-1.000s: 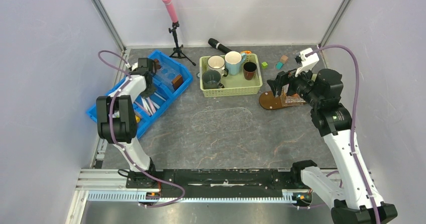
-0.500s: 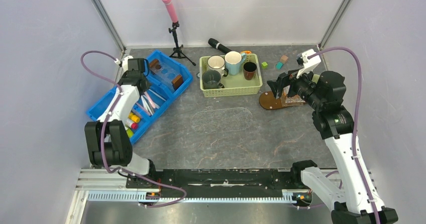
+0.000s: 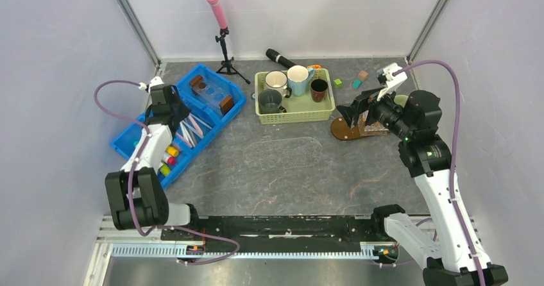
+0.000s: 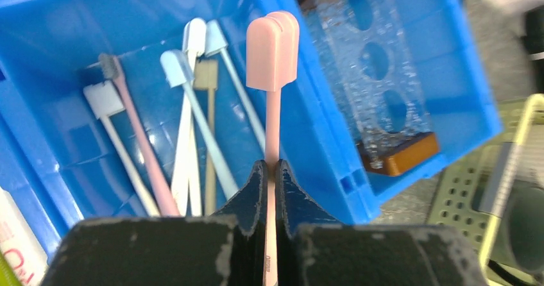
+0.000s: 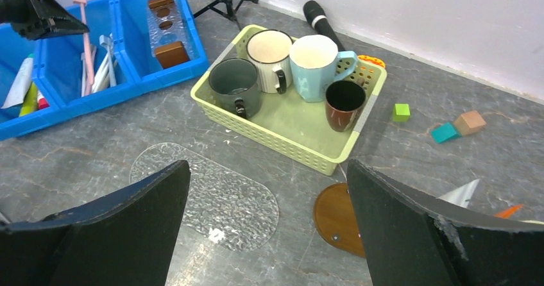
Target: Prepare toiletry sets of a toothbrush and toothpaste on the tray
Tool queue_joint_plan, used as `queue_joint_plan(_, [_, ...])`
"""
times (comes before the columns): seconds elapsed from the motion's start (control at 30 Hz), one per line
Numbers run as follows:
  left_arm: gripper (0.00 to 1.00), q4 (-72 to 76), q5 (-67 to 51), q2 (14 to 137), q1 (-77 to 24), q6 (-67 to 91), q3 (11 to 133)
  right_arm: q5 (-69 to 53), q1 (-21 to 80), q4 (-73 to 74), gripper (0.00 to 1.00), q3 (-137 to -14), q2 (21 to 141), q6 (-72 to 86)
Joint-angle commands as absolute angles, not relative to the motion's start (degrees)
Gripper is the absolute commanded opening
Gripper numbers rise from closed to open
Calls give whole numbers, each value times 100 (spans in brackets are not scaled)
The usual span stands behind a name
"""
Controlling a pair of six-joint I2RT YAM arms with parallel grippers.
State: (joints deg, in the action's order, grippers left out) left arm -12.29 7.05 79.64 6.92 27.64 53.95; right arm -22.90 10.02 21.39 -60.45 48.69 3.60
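My left gripper (image 4: 270, 165) is shut on the handle of a pink toothbrush (image 4: 272, 45), holding it above the blue divided bin (image 4: 301, 106). Several more pale toothbrushes (image 4: 186, 126) lie in the bin's middle compartment. Bright toothpaste tubes (image 3: 170, 156) sit in its near compartment. From above, the left gripper (image 3: 174, 114) hangs over the bin (image 3: 215, 124). The dark-brown wooden tray (image 3: 345, 132) lies at the right, partly hidden under my right gripper (image 3: 351, 111). In the right wrist view this gripper (image 5: 268, 165) stands wide open, nothing between its fingers, with the tray (image 5: 337, 218) below.
A pale green basket (image 3: 296, 113) holding several mugs stands at the back centre. A clear textured oval plate (image 3: 285, 152) lies mid-table. A pink microphone on a tripod (image 3: 218, 16), a black microphone (image 3: 280, 58) and small blocks (image 3: 359, 79) line the back.
My left arm has risen, lifting the pink toothbrush higher over the bin. The right gripper has barely shifted.
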Motion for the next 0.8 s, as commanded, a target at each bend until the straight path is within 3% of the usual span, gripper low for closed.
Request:
queue_joint_plan(0.0, [2,261,-230,7361,833,3038,5072,-2693,1030,1845,98,-5979,4915,509])
queue_joint_plan(0.2, [2,1171,-877,6826,861,3226,4694,-2845,1029,1734,98,-5976,4947,581])
queue_joint_plan(0.47, [2,2548,-2566,6594,758,3961,4419,-2982,1037,1679,98,-6045,4930,681])
queue_joint_plan(0.77, [2,2770,-3119,6378,-646,3797,4564,-3006,1175,1646,98,-6292,4956,958])
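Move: The left hand already holds the pink toothbrush above the brush compartment of the blue bin; the right gripper, waiting open, is some 55 cm to its right, 10 cm nearer the base and 20 cm higher. From the left hand, the clear pack with brown ends lies about 10 cm ahead, 9 cm right and 11 cm below; the dark mug 6 cm ahead, 32 cm right and 9 cm below. From the right hand, the toothbrush is 55 cm left, 10 cm ahead and 20 cm below. Upward first, then swinging more and more to its right, the left arm carries the toothbrush from over the bin's compartment towards the right gripper, some 15 cm up and 15 cm across, keeping its pinch on the handle. The wrist tips the fingers up from slanting down to about level and turns clockwise. The right hand drifts about 2 cm left, fingers staying wide open. ##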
